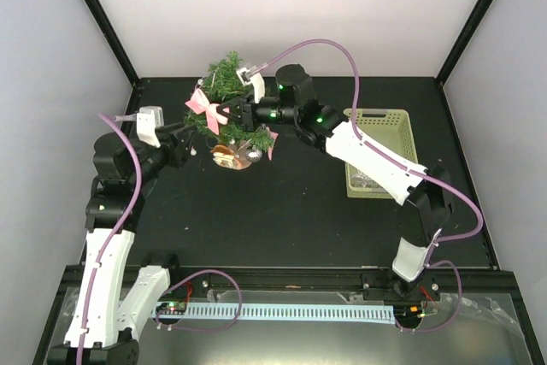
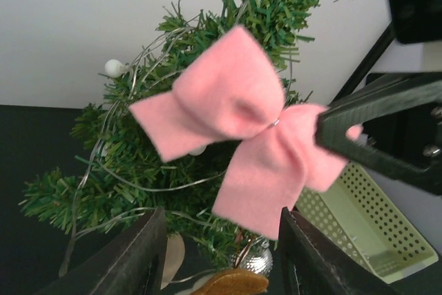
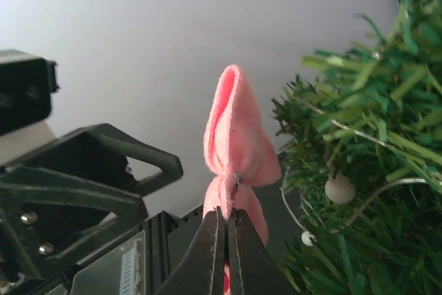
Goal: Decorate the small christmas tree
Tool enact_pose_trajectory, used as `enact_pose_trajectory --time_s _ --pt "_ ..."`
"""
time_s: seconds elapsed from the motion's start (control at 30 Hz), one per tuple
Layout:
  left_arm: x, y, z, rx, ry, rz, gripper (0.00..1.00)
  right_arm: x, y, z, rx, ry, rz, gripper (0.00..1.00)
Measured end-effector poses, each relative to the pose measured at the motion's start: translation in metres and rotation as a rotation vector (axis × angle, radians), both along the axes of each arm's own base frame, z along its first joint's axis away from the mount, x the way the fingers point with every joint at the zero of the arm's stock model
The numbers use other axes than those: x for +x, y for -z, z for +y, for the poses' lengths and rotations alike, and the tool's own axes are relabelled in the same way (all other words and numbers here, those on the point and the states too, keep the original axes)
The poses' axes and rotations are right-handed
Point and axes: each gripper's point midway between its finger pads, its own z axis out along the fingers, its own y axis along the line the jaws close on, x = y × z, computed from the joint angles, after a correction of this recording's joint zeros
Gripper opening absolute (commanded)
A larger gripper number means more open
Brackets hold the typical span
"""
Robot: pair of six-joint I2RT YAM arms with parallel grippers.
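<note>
The small christmas tree stands at the back of the black table, strung with thin wire and white beads, and fills the left wrist view as a bushy green cone. A pink felt bow hangs against its side. My right gripper is shut on the bow, pinching one loop, and reaches in from the right. My left gripper is open just left of the tree. The bow's lower tail hangs at the tips of its fingers, unclamped.
A silver bauble and a brown felt ornament sit low on the tree. A pale green lattice basket lies on the table to the right. The enclosure's white back wall rises close behind the tree.
</note>
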Motion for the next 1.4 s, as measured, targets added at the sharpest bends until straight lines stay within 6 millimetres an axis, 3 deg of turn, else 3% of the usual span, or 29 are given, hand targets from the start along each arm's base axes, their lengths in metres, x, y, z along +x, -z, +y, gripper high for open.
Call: enact_pose_trajectory --time_s 0.17,0.5,0.7,0.83,1.07,1.4 --pt "0.004 -0.009 -0.005 -0.044 0.024 -0.035 0.38 0.005 0.016 0.002 -0.035 0.015 0.031 0.01" --pt "0.022 -0.011 -0.013 -0.163 0.069 -0.063 0.30 0.012 0.012 0.003 -0.034 0.044 0.021 0.01" --pt "0.034 -0.010 -0.018 -0.230 0.098 -0.050 0.25 0.018 0.024 0.004 -0.061 0.064 0.040 0.01" --pt "0.040 -0.011 -0.024 -0.260 0.139 -0.048 0.25 0.019 0.029 0.004 -0.077 0.075 0.049 0.01" --pt "0.054 0.003 -0.032 -0.307 0.188 0.026 0.24 0.021 0.031 0.003 -0.086 0.087 0.045 0.01" --pt "0.048 -0.003 -0.035 -0.314 0.208 0.012 0.24 0.021 0.032 0.002 -0.094 0.085 0.027 0.01"
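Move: The pink bow is about 5 cm ahead of my left fingertips, 5 cm to their right and 3 cm above. My right hand already pinches it, with its middle about 3 cm to the left of those fingertips, level and at their height. The tree's middle is roughly 8 cm ahead of my right hand, 1 cm to its right and 8 cm below. From my left hand, the silver ball hangs about 5 cm ahead, 11 cm right and 11 cm lower. I bring my left hand in to the pink bow, about 5 cm forward and 3.5 cm to the right, rolling it some 20 degrees so its left side drops and swinging it a little clockwise. Its half-open fingers narrow to a small gap as they reach the bow's loose side. Meanwhile my right hand, still pinching the bow, carries it 3 cm down and 2 cm forward against the tree's near side. ##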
